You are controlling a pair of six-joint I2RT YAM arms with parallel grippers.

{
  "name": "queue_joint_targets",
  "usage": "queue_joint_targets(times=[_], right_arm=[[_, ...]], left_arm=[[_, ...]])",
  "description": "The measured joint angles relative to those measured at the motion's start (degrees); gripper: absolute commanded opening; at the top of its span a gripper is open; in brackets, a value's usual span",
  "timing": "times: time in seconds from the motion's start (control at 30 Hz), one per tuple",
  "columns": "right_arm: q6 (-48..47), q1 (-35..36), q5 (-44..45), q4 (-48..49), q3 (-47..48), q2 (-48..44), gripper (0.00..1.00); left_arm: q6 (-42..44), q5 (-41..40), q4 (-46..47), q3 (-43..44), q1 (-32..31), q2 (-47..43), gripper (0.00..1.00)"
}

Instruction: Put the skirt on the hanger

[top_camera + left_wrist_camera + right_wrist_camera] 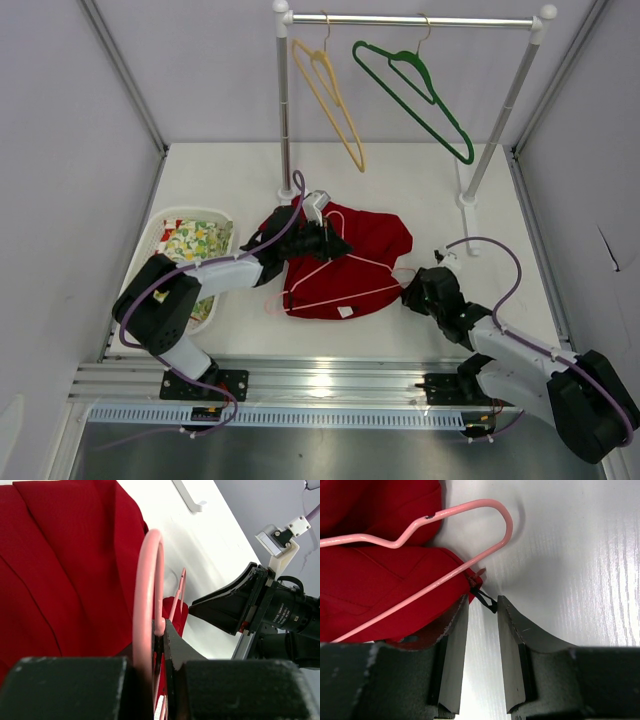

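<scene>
The red skirt (370, 240) lies flat on the white table, mid-scene. The pale pink hanger (330, 300) rests on top of it. My left gripper (322, 240) is at the skirt's upper left and is shut on the hanger's hook (150, 570), which stands between its jaws (161, 630) over the red cloth (60, 570). My right gripper (408, 292) sits low at the skirt's right corner. Its jaws (483, 602) stand open on the tabletop. A small black loop (487, 601) at the corner of the skirt (380, 580) lies between the fingertips. The hanger's rounded end (470, 507) curves just beyond.
A clothes rail (420, 20) stands at the back with a yellow hanger (335, 95) and a dark green hanger (420, 95) on it. A white basket (170, 218) with floral cloth (198, 240) sits at the left. Walls close in both sides.
</scene>
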Motion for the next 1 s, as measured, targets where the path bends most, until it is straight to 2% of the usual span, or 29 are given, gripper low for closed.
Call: queue_joint_targets(times=[0.53,0.7,0.8,0.83,1.0], right_arm=[[0.02,2.29,3.26,0.50,0.00,2.67,0.34],[-0.26,2.54,3.43,1.86,0.00,3.56,0.29],[-0.70,2.62,3.48,2.43,0.00,4.17,0.23],[-0.87,2.62,3.63,2.56,0.00,4.33,0.16],[-1.16,2.62,4.26,2.51,0.02,4.39,0.00]], left_arm=[[0.00,0.87,-1.49,0.61,0.68,0.04,0.00],[0.02,1.29,-1.73,0.96,0.72,0.15,0.00],[0.07,1.64,-1.95,1.16,0.72,0.24,0.00],[0.13,1.81,-1.99,1.20,0.74,0.28,0.00],[0.44,2.12,-2.62,1.77,0.85,0.48,0.00]])
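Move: The black strap loop at the skirt's corner lies almost between my right fingertips, about 1 cm ahead, 1 cm left and 1 cm below. The skirt's corner is some 2 cm ahead and 2 cm left; the pink hanger's right end curves about 5 cm straight ahead at roughly finger height; the white label sits some 13 cm left and 3 cm back. From my left hand the loop is about 8 cm back, 12 cm right and 11 cm below. I sink my right hand about 1 cm so the slightly open fingertips come down around the black strap loop, with barely a tilt. Then, holding that spot, I close them nearly shut and pinch the loop beside the skirt's corner. My left hand stays put and keeps its grip on the pink hanger near the hook. ##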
